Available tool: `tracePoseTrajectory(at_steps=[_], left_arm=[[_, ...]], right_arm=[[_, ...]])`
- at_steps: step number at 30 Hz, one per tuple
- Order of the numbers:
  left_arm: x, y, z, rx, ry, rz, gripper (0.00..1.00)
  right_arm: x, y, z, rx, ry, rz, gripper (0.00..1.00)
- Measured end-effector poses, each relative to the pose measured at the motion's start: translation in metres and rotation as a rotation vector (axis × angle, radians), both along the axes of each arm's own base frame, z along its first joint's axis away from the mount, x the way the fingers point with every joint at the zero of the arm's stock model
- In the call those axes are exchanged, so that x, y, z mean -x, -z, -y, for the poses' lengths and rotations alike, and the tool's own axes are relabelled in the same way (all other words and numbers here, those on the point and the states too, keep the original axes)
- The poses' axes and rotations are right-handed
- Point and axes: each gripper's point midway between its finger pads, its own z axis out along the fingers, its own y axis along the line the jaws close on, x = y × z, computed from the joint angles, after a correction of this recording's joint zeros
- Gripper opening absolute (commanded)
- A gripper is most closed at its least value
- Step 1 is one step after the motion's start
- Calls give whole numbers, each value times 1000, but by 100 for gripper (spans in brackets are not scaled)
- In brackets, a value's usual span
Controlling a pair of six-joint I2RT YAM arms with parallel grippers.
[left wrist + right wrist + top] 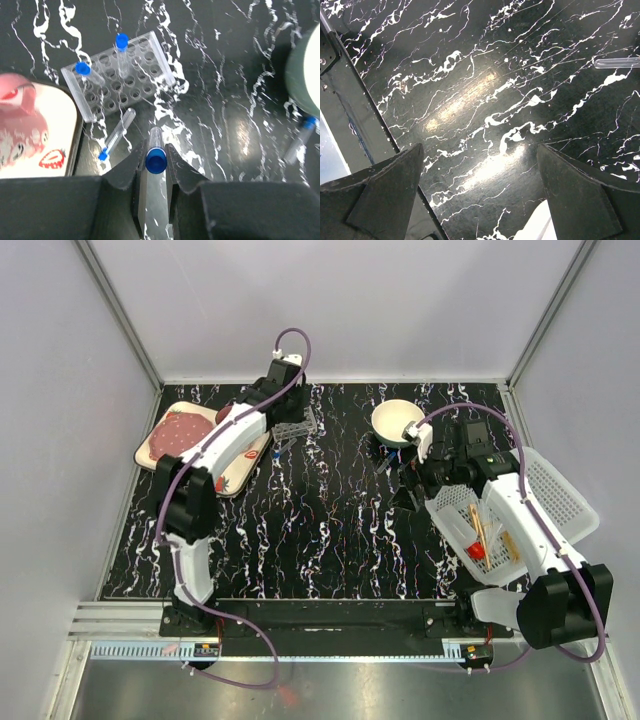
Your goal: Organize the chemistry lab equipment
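My left gripper is shut on a thin clear blue-capped tube, held above the table just short of a clear tube rack. Two blue-capped tubes stand in the rack. Another tube lies loose on the table beside it, and one more lies by the cream bowl. My right gripper is open and holds nothing, hovering over bare table at the left edge of the white basket. Tan wooden sticks and a small red-tipped piece lie in the basket.
A pink mug on a strawberry-patterned tray sits at the back left, right beside the rack. The cream bowl stands at the back, with small dark items below it. A clear tube lies ahead of the right gripper.
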Motion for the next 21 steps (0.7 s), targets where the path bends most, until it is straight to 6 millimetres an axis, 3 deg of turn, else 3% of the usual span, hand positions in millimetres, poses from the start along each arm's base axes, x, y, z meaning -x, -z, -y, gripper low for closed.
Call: tracePoseTrajectory(at_steps=[5, 15, 21], left_arm=[[-32, 28, -9, -84, -13, -5, 13], [-80, 34, -30, -123, -60, 53, 13], [-96, 51, -36, -132, -75, 44, 14]], right_arm=[[-6, -2, 3, -11, 21, 12, 100], [-8, 0, 6, -22, 41, -5, 99], [-10, 2, 7, -33, 48, -25, 100]])
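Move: About 12 cm ahead of the left hand, 2 cm to its left and 13 cm below stands the clear tube rack, where its held blue-capped tube is headed. Two capped tubes already stand there, roughly 13 cm ahead and 4 cm left of the hand; a loose tube lies 8 cm nearer than the rack, 1 cm farther left. The mug is some 6 cm ahead and 16 cm left of the hand. From the right hand the rack lies about 33 cm ahead, 27 cm left. Carrying the blue-capped tube still pinched between its fingers, the left hand reaches forward about 10 cm towards the rack and eases some 4 cm to the left. It also sinks about 5 cm, first quickly, then almost level, then dipping again near the end, while the wrist rolls slightly, left side up. The grip stays unchanged. ##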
